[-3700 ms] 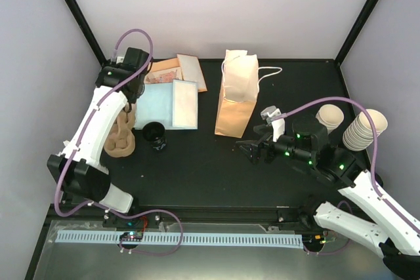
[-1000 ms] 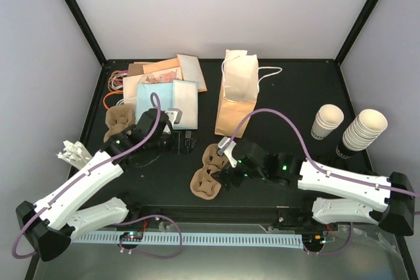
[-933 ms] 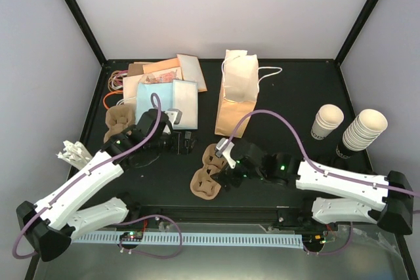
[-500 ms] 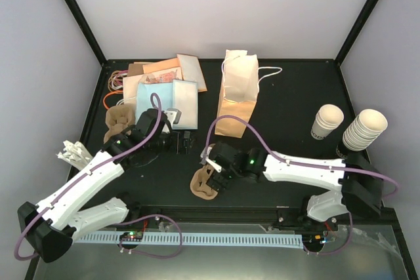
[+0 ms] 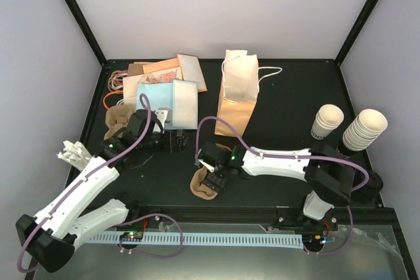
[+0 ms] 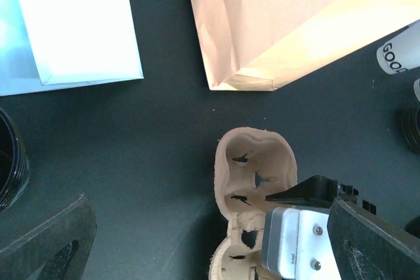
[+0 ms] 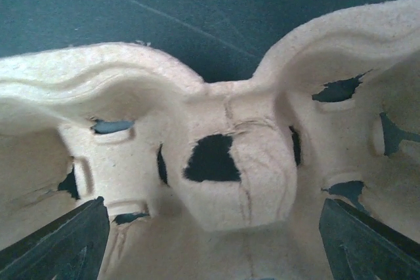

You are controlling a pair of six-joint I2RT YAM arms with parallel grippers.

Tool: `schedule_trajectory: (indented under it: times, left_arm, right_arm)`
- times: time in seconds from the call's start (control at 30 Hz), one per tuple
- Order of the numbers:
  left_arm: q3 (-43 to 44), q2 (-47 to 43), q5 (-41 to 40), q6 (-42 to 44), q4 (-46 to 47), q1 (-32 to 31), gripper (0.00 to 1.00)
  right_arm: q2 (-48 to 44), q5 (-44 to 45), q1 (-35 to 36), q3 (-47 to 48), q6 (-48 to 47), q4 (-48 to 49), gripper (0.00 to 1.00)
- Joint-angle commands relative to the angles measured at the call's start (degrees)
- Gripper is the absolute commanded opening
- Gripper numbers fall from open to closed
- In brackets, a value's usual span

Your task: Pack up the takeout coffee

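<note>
Of the takeout coffee I see only a black round rim (image 6: 8, 162) at the left edge of the left wrist view; in the top view my left arm hides it. A tan pulp cup carrier (image 5: 200, 185) lies near the front edge. My right gripper (image 5: 215, 176) is low over it, open, its dark fingers (image 7: 59, 244) on either side of the carrier's middle hump (image 7: 230, 168). My left gripper (image 5: 174, 141) hangs open to the carrier's left, holding nothing. A brown paper bag (image 5: 236, 96) stands behind.
A single lidless lettered cup (image 5: 326, 121), a stack of cream cups (image 5: 364, 129) and a black round thing (image 6: 412, 129) stand at the right. Blue and white papers (image 5: 167, 103) and another pulp carrier (image 5: 117, 119) lie at the back left. A bundle of white sticks (image 5: 73, 153) sits off the mat's left edge.
My right arm has reached further left and lowered its gripper onto the cup carrier. My left gripper has drifted slightly left. The carrier has stayed in place.
</note>
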Motion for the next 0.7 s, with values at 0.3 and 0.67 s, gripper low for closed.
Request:
schedule_trajectory:
  times: [0.3, 0.67]
  left_arm:
    - [0.14, -2.08, 2.30, 1.09, 0.36, 2.46, 0.99]
    - [0.61, -2.49, 2.38, 1.71, -0.35, 3.15, 0.99]
  right_arm:
    - [4.68, 0.73, -0.90, 4.79, -0.49, -1.38, 0.76]
    - [7.11, 3.14, -0.89, 6.64, -1.87, -2.92, 0.62]
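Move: The cup tray's narrow waist lies just under the right hand, about 1 cm ahead, 1 cm left and 2 cm below. From that hand, the paper bag stands some 20 cm ahead and 7 cm to the right, and the black cup 13 cm ahead and 18 cm to the left. From the left hand, the tray is about 5 cm back, 9 cm to the right and 17 cm below. The right hand eases forward and down about 1 cm each over the tray's waist, its fingers closing part-way. ##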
